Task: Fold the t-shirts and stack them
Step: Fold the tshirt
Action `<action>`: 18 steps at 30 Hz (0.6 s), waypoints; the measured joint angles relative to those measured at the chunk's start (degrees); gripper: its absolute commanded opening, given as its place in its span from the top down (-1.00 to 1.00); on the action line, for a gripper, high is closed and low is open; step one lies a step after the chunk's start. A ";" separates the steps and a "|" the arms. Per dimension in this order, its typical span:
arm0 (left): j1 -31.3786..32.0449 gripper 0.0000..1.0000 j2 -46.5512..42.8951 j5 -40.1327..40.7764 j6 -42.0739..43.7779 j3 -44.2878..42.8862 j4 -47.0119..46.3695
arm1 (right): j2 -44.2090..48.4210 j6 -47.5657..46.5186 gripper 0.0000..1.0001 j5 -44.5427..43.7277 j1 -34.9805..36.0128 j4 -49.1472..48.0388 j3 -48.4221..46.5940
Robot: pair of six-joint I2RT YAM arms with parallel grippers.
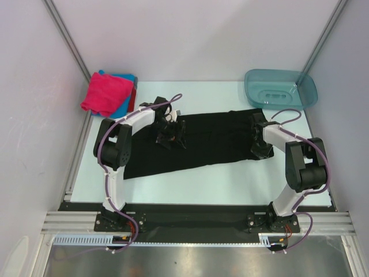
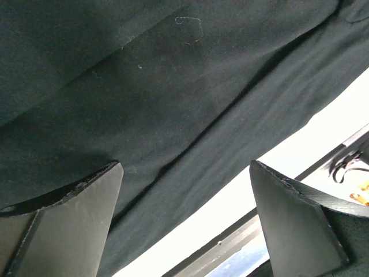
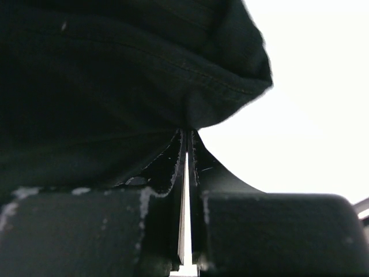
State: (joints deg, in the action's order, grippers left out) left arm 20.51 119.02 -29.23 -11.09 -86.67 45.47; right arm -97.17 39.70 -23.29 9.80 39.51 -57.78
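A large black t-shirt [image 1: 213, 141] lies spread flat across the middle of the table. My left gripper [image 1: 170, 135] hovers over its left part, fingers [image 2: 75, 225] wide open, with only black cloth [image 2: 173, 92] below them. At the shirt's right edge, my right gripper [image 1: 259, 144] is down on the cloth. In the right wrist view this gripper [image 3: 187, 131] is shut, its tips pinching a bunched hem of the black shirt [image 3: 225, 98]. A folded magenta-pink shirt [image 1: 104, 95] lies on a blue one [image 1: 125, 77] and a red one [image 1: 134, 97] at the back left.
A translucent teal basin [image 1: 281, 88] stands at the back right corner. Grey walls close in the left, back and right sides. The pale table surface [image 1: 230, 184] runs to a black rail along the near edge, where both arm bases are bolted.
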 measured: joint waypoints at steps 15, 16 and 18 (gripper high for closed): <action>0.00 -1.00 -0.22 1.22 2.23 0.00 0.66 | 7.19 3.56 0.08 -7.54 -1.14 16.11 0.63; 0.00 -0.99 -0.22 1.22 2.29 0.00 0.68 | 7.91 3.96 -0.13 -7.74 -1.14 17.20 0.59; 0.00 -0.99 -0.22 1.22 2.58 -0.02 0.76 | 9.33 4.13 -0.33 -8.17 -1.14 19.21 0.44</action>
State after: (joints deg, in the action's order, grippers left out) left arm 20.51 118.80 -28.01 -8.51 -86.70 46.24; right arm -87.83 43.83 -31.46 8.67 58.72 -57.34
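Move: The right hand has its shut fingers on the t-shirt's near hem; the bare table patch it draws the hem to lies about 6 cm back and 4 cm to its right, barely below it. The shirt's near right corner is some 3 cm to the hand's right and about 1 cm ahead; the teal tray stands roughly 27 cm ahead and 6 cm right. From the left hand, that patch is about 40 cm right and 10 cm back. Back towards the robot and to the right, the right arm draws the pinched hem about 6–7 cm back and 4 cm right over the bare table. The hand climbs about 4.5 cm along the way and tilts some 10 degrees; near the end the fingers open to about half and let go of the cloth. ##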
